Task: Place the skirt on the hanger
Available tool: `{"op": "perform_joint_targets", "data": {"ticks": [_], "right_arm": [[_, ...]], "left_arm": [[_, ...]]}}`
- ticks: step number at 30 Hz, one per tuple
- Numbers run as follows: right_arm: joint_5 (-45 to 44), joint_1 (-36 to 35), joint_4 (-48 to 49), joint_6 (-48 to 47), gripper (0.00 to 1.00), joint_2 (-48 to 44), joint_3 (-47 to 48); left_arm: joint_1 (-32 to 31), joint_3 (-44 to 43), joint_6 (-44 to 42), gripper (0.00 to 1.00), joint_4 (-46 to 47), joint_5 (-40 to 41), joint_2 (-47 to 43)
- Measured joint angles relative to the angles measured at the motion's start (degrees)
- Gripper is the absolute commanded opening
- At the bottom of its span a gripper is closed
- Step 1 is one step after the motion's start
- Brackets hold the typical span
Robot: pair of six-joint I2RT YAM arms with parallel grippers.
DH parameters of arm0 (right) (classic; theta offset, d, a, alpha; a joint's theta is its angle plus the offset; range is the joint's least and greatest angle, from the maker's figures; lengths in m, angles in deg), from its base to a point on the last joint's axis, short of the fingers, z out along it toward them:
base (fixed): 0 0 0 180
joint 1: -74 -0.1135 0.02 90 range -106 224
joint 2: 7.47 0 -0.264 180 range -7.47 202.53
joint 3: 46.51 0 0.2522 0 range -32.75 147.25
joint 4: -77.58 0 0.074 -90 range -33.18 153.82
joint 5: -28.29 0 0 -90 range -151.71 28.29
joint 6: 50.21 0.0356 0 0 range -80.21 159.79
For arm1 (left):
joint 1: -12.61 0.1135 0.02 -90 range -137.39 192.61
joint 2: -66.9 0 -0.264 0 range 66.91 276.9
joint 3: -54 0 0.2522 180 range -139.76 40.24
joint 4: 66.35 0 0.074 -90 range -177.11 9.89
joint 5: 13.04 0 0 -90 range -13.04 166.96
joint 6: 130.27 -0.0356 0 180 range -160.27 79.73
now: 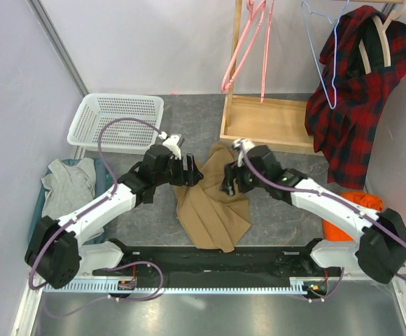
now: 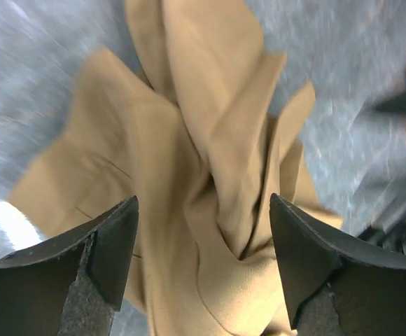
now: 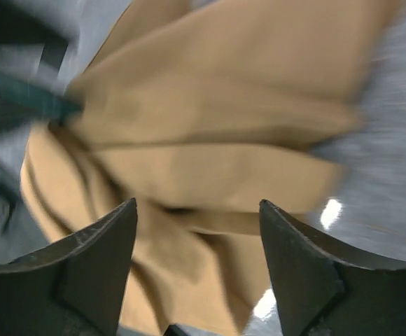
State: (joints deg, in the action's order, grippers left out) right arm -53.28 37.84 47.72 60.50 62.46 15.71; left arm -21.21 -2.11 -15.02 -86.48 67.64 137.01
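Observation:
The tan-brown skirt [image 1: 210,206] lies crumpled on the grey table between the two arms. My left gripper [image 1: 193,171] hovers over its upper left edge. In the left wrist view the left gripper [image 2: 203,234] is open, with folds of the skirt [image 2: 189,133] below the gap and not pinched. My right gripper [image 1: 229,183] is over the skirt's upper right part. Seen from the right wrist, this gripper [image 3: 197,234] is open too, above the blurred skirt [image 3: 224,112]. The pink hanger [image 1: 240,50] hangs on the wooden rack at the back.
A wooden rack base [image 1: 269,122] stands behind the skirt. A light-blue hanger [image 1: 330,59] and a red plaid shirt [image 1: 360,91] hang at the back right. A white basket [image 1: 115,120] and a grey garment [image 1: 70,180] are at the left, an orange object [image 1: 353,210] at the right.

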Motion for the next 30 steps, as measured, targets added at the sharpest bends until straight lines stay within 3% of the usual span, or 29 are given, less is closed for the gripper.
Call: {"op": "perform_joint_targets", "data": {"ticks": [5,8,10,14,21,30], "right_arm": [[1.64,-9.22,1.07,-0.79,0.59,6.82,-0.02],[1.46,-10.1,2.71,-0.22,0.54,9.81,-1.9],[-0.35,-10.05,3.39,0.81,0.44,11.58,-4.72],[-8.7,-10.03,1.38,4.61,0.34,13.33,-8.31],[-20.35,-9.09,-1.75,8.92,0.33,12.24,-8.72],[-22.93,-8.85,-2.01,10.14,0.33,12.28,-8.72]], "left_arm": [[0.0,-2.29,1.88,0.85,-3.06,8.11,-3.76],[0.0,-2.91,3.54,0.85,-4.74,12.22,-4.48],[0.0,-2.91,4.94,0.85,-6.29,14.32,-3.67],[0.02,-2.05,8.68,0.85,-9.07,18.1,0.24],[0.11,-1.09,12.72,0.81,-11.39,19.45,10.49],[0.22,1.97,15.67,0.8,-5.46,18.08,12.59]]}}
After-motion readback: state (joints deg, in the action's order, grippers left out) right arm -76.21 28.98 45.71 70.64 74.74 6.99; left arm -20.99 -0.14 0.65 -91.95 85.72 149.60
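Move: The brown skirt lies loosely spread on the table, its middle about 4 cm to the right hand's left, 2 cm back and 12 cm below. From the right hand, the wooden rack base is some 21 cm ahead and 16 cm to the right, and the orange cloth about 37 cm to the right and 7 cm back. The left hand has the skirt's middle roughly 5 cm back, 4 cm to its right and 11 cm below. The right hand drops about 13 cm onto the skirt, first going back and left, then sweeping some 9 cm right, low over the table, with a little forward at the end, as its left side rolls down about 20 degrees and its wide-open fingers close to roughly a third around a ridge of cloth. The left hand lifts slightly and swings about 5 cm left, then sinks to end some 10 cm lower over the skirt's left corner, turning counter-clockwise and tipping down with its fingers staying wide open. ##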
